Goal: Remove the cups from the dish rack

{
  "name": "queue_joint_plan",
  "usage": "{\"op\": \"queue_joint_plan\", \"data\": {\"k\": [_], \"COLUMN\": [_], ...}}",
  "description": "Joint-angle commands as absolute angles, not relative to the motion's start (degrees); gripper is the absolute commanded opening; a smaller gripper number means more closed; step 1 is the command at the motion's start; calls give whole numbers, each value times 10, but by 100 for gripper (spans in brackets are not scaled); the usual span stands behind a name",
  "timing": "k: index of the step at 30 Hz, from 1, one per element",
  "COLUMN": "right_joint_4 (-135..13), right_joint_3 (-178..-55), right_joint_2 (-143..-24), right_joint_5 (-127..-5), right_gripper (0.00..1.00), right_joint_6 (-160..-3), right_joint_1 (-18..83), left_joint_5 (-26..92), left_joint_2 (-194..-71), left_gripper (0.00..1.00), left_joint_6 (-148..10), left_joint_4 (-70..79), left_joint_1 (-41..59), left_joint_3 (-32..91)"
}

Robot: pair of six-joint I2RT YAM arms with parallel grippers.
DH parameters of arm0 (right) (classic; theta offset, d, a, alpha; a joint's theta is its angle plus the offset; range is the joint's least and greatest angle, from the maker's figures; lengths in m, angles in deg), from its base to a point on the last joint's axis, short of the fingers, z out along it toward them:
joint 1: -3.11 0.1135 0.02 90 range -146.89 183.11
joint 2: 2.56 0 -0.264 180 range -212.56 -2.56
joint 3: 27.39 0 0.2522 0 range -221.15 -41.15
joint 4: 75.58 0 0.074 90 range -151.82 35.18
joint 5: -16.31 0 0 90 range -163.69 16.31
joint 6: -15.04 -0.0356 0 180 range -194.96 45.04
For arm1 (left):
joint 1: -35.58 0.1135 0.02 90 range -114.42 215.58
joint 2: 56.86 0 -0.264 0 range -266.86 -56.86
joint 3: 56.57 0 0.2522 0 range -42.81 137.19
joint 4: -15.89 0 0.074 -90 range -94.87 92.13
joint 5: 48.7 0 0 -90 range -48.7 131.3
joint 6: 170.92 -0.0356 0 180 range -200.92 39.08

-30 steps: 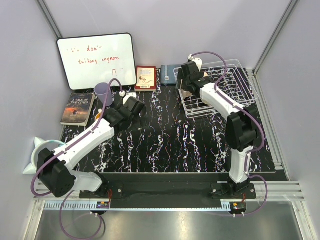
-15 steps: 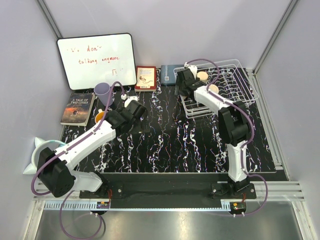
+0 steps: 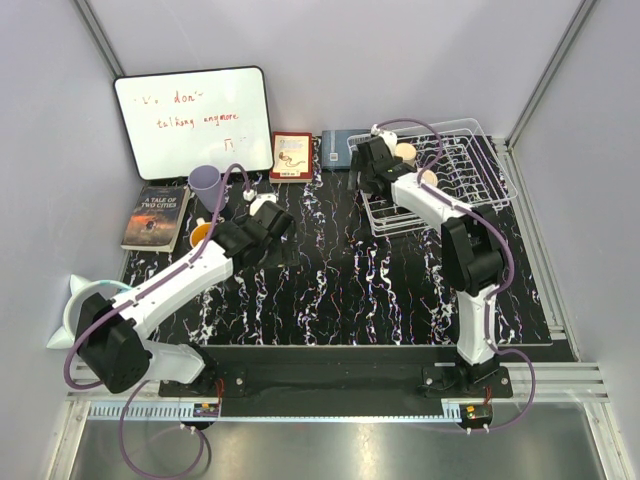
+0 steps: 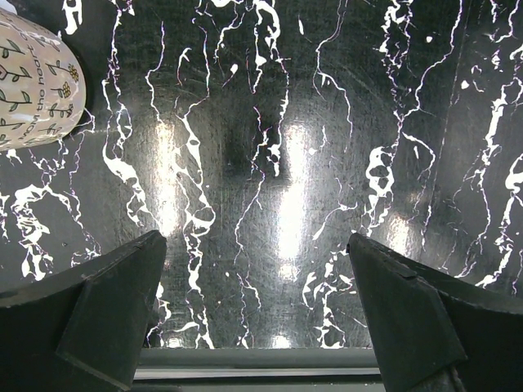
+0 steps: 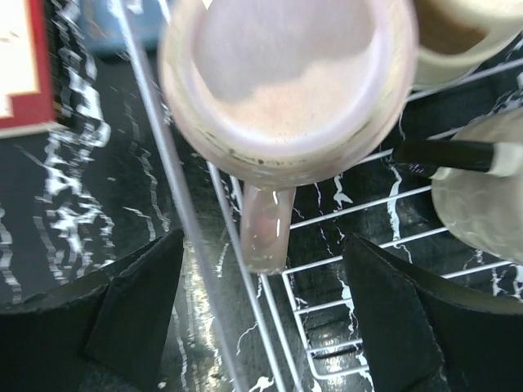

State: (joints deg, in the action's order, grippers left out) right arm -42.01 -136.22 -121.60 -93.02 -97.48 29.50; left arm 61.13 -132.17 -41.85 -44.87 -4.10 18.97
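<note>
The white wire dish rack (image 3: 478, 172) stands at the back right. Two cream cups (image 3: 405, 151) show in it. My right gripper (image 3: 370, 178) hangs open over the rack's left rim. In the right wrist view a pale pink translucent cup (image 5: 286, 82) fills the top. Its handle (image 5: 265, 229) points down between my open right gripper (image 5: 263, 242) fingers, touching neither. A cream cup (image 5: 466, 33) and a frosted tumbler (image 5: 482, 204) sit beside it. My left gripper (image 3: 282, 232) is open and empty over the mat (image 4: 270, 147). Lavender (image 3: 207, 185) and orange-inside (image 3: 200, 235) cups stand left of it.
A patterned cream cup (image 4: 33, 82) lies at the left wrist view's top-left corner. A whiteboard (image 3: 192, 120), a red book (image 3: 291, 156) and a blue box (image 3: 336, 150) line the back. A dark book (image 3: 157, 217) lies at the left.
My right gripper has moved down over the rack's left rim. The left arm has barely moved, still open.
</note>
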Motion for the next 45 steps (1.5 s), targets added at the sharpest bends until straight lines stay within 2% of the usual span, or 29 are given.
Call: {"op": "queue_joint_plan", "data": {"k": [1,11,18,28,31,36,40,42,43,45], "right_joint_4": [-435,-425,-425,-426,-426,-425,-423,-423,-423,-421], "right_joint_3": [-1372,-1370,-1391,-1417,-1418,-1415,-1408,-1406,-1405,-1404], "right_joint_2": [-1140,-1139,-1188,-1236,-1250,-1265,-1277,-1279,-1281,-1280], "right_joint_5": [-936,-972,-1007,-993,-991,-986,-981,-979,-977,-971], "right_gripper": [87,84,70,68,65,53,50,43,26,5], "right_joint_6": [-970,-947,-938,-950,-949,-946,-950,-952,-952,-954], "right_joint_1": [293,292,286,286,285,285,284,283,283,282], "left_joint_5": [615,609,613,625,623,620,619,620,620,620], "left_joint_2": [-1338,-1355,-1351,-1354,-1360,-1367,-1370,-1370,-1370,-1370], "left_gripper": [99,99,99,99,99,99,99,99,99,99], "left_joint_6": [-421,-427,-433,-444,-446,-444,-443,-443,-443,-443], "left_joint_4": [-431,-427,-428,-432,-431,-430,-430,-431,-430,-430], "left_joint_1": [-42,-43,-43,-43,-43,-44,-43,-43,-43,-43], "left_joint_3": [205,218,213,213,216,214,212,212,212,212]}}
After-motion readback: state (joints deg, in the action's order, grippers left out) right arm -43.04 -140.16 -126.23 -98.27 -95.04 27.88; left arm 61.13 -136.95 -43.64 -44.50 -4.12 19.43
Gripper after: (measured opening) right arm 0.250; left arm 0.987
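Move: The pink cup stands upside down in the dish rack, about 8 cm ahead of my right hand, 3 cm to its right and roughly 1 cm lower, its handle pointing back towards my open fingers. The yellow cup is some 10 cm ahead and 10 cm to the right, the cream cup 4 cm ahead and 13 cm to the right, both about 2 cm lower. From my left hand the pink cup lies some 32 cm ahead, 19 cm right and 5 cm down. I first lift my right hand clear by about 6.5 cm, then bring it down some 7.5 cm while easing 2 to 3 cm forward and as far right, so the fingers straddle the pink cup's handle. They narrow on the way down and finally pinch the handle from both sides. My left hand, empty and open, just sinks about 2 cm over the table. ##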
